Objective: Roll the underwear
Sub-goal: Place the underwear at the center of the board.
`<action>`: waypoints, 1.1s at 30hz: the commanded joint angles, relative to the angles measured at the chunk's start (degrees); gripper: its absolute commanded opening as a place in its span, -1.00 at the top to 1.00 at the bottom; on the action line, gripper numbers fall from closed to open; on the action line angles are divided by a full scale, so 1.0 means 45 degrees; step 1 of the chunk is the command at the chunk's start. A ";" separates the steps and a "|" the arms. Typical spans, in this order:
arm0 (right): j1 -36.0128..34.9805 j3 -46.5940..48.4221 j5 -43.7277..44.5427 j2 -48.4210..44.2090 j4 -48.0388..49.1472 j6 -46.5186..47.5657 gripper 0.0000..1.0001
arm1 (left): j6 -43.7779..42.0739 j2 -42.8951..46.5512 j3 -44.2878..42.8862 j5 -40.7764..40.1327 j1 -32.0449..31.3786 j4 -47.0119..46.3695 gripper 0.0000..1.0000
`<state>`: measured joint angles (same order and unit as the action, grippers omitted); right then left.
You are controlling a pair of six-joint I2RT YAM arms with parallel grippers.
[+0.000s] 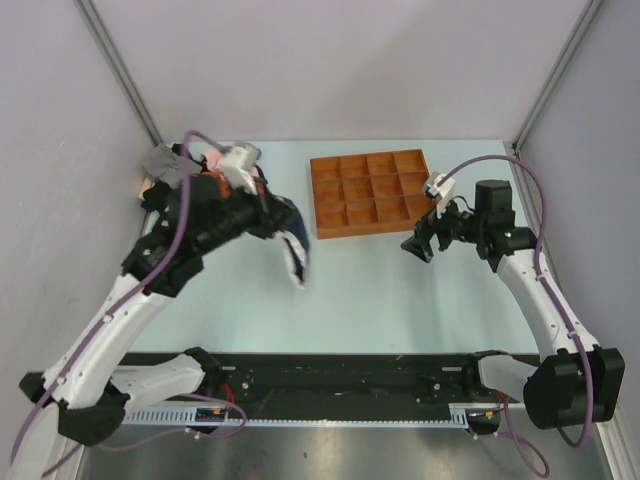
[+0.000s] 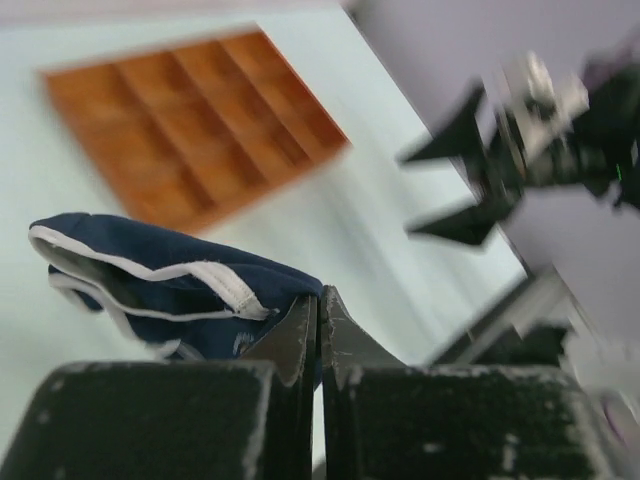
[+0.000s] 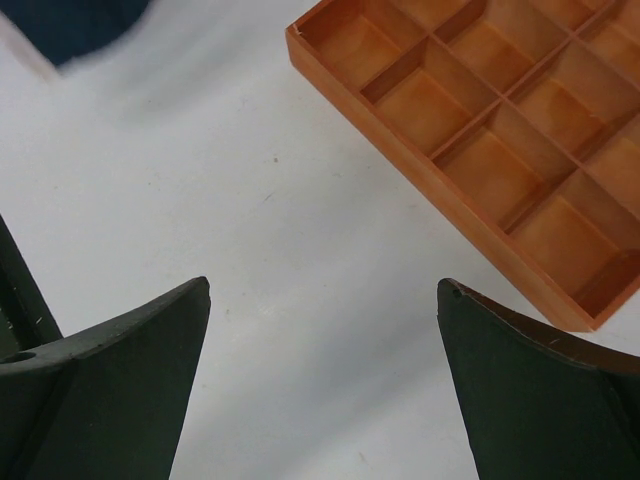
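The underwear [image 1: 296, 250], navy blue with white trim, hangs above the table from my left gripper [image 1: 287, 216]. In the left wrist view the jaws [image 2: 320, 302] are pressed together on a corner of the underwear [image 2: 150, 275], and the rest of the fabric bunches out to the left of the fingers. My right gripper [image 1: 418, 245] hovers open over bare table to the right, nothing between its fingers [image 3: 325, 290]. A blurred edge of the underwear [image 3: 70, 25] shows at the top left of the right wrist view.
An orange compartment tray [image 1: 325, 228] lies at the back centre, between the arms, also seen as the tray [image 2: 190, 130] and the tray [image 3: 480, 130]. Pink and orange garments [image 1: 212, 168] lie at the back left, mostly behind the left arm. Grey walls close in both sides.
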<state>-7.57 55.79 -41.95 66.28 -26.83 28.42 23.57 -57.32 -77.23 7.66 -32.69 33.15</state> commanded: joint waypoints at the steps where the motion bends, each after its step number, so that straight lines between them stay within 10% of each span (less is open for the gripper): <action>1: 0.0959 0.0298 -0.0910 -0.0627 -0.0151 0.0324 -0.99 | 0.0951 -0.0931 0.0638 0.0013 -0.2713 -0.0703 0.99; 8: 0.2229 0.0298 -0.1555 -0.0842 -0.0131 0.0031 -0.99 | 0.1365 -0.3802 -0.0393 0.1191 -0.4669 -0.2778 0.99; 22: 0.2191 0.0298 -0.1849 -0.0472 -0.0190 0.0011 -0.99 | -0.0861 -0.2163 -0.2596 -0.1823 -0.3869 0.4329 0.99; 33: 0.3009 0.0317 -0.1983 -0.0744 -0.0171 -0.0066 -0.99 | -0.1179 -1.1835 -0.6175 0.3393 -0.5468 0.2365 0.99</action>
<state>3.05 55.79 -49.28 64.18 -28.16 28.56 18.26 -89.52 -102.65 12.69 -52.95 47.77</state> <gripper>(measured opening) 0.995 0.009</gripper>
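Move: The left hand, high over the board, already holds the underwear; the middle of the board, where it is to go, is about 9 cm to its right, 4 cm back and some 37 cm below. The orange tray is about 21 cm ahead, 19 cm to the right, and the clothes pile 22 cm ahead and 24 cm left, both some 35 cm lower. From the right hand the board's middle is about 16 cm left, 9 cm back and 20 cm down. Keeping the underwear pinched in its shut fingers, the left hand swings it quickly some 15 cm to the right over the board's middle, sinking about 10 cm and drawing back a little, then reverses about 9 cm to the left and rises, and finally whips right again and dips, its wrist tipping down and turning some 25 degrees clockwise overall. The right hand, empty and wide open, moves aside about 4 cm to its right and slightly up, in front of the tray. ##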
